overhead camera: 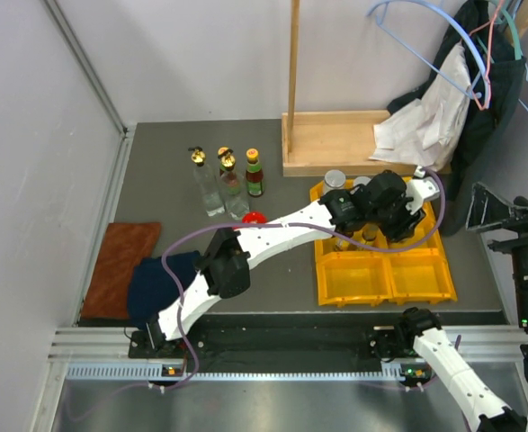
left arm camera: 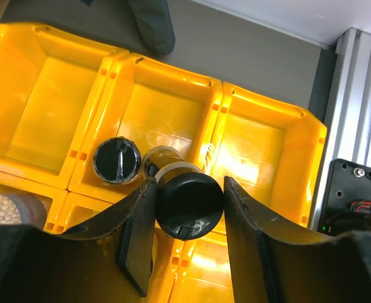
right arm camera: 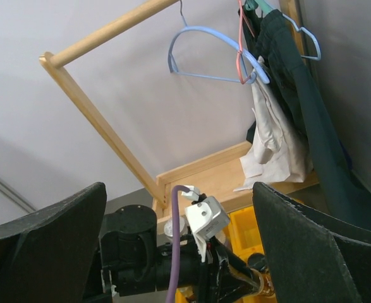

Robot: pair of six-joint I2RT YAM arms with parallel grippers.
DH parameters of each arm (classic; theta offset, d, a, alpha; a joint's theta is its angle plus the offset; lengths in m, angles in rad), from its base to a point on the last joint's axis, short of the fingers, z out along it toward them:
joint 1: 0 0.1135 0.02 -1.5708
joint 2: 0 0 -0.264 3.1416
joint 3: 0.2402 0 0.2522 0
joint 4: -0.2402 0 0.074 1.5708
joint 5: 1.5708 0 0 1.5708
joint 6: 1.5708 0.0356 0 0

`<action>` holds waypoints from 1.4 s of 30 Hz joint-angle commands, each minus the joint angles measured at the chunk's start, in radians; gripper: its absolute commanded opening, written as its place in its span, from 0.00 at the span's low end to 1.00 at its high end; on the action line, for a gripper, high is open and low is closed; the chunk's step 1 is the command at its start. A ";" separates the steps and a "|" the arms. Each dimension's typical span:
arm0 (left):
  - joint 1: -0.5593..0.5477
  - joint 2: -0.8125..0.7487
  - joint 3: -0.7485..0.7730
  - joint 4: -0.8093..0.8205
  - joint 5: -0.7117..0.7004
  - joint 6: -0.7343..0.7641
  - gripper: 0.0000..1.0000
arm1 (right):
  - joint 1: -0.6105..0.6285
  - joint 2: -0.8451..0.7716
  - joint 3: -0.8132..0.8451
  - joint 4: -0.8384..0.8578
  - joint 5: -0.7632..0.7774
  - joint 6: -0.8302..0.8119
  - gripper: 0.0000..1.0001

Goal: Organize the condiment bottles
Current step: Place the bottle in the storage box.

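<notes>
My left gripper (left arm camera: 190, 183) is shut on the black cap of a small dark bottle (left arm camera: 188, 203), holding it over the yellow bin (left arm camera: 267, 136), at a divider between compartments. Whether the bottle's base touches the bin is hidden. A second black-capped bottle (left arm camera: 117, 160) stands just left of it in a compartment. In the top view the left gripper (overhead camera: 382, 205) reaches over the bin (overhead camera: 380, 274). Two clear gold-stoppered bottles (overhead camera: 208, 184) and a yellow-capped dark bottle (overhead camera: 255, 173) stand on the table, with a red lid (overhead camera: 255, 217) near them. My right gripper (right arm camera: 179, 186) is open and empty, raised and facing the left wrist.
A wooden hanger rack (overhead camera: 335, 139) with clothes and hangers (overhead camera: 479, 81) stands behind the bin. A silver-lidded jar (overhead camera: 335, 179) sits at the bin's back-left corner. A brown cloth (overhead camera: 120, 265) and a dark blue cloth (overhead camera: 160, 283) lie at the left. The metal rail (left arm camera: 356, 113) runs beside the bin.
</notes>
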 commanded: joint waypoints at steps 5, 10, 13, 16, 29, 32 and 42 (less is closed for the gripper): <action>-0.007 0.048 0.067 0.070 -0.013 0.013 0.00 | -0.011 -0.026 -0.032 -0.006 -0.005 0.012 0.97; -0.007 0.086 0.078 0.087 -0.024 0.016 0.00 | -0.015 -0.040 -0.040 -0.014 -0.002 0.015 0.97; -0.007 0.103 0.079 0.092 -0.027 0.017 0.00 | -0.011 -0.046 -0.044 -0.017 -0.001 0.013 0.97; -0.007 0.117 0.082 0.101 -0.029 0.017 0.00 | -0.011 -0.051 -0.050 -0.021 0.001 0.013 0.97; -0.007 0.174 0.101 0.130 -0.050 0.008 0.10 | -0.011 -0.063 -0.072 -0.038 0.011 0.019 0.97; -0.007 0.183 0.104 0.135 -0.059 0.008 0.13 | -0.012 -0.063 -0.072 -0.040 0.010 0.019 0.97; -0.007 0.203 0.108 0.132 -0.067 0.011 0.11 | -0.011 -0.068 -0.081 -0.041 0.019 0.015 0.98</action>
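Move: The left hand grips a black-capped bottle by its cap; the right middle compartment it is taken to is centred about 4 cm ahead, 5 cm to the right and 15 cm below. Another black-capped bottle stands in it, some 7 cm ahead and 1 cm right of the hand, and the nearer yellow-capped bottle about 6 cm ahead, 5 cm left. The empty near right compartment is roughly 7 cm back, 5 cm right. From the right hand the target is about 14 cm ahead, 2 cm right and 43 cm down. Keeping its pinch on the bottle's cap, the left hand lowers it about 7 cm into the right middle compartment, easing roughly 2.5 cm right and 2 cm forward towards the black-capped bottle already there, with hardly any turn of the wrist. It sinks steadily at first, then slides nearly level, right and forward, before a last small dip, while the empty right hand, wide open, sinks about 3 cm high over the box's near side. ##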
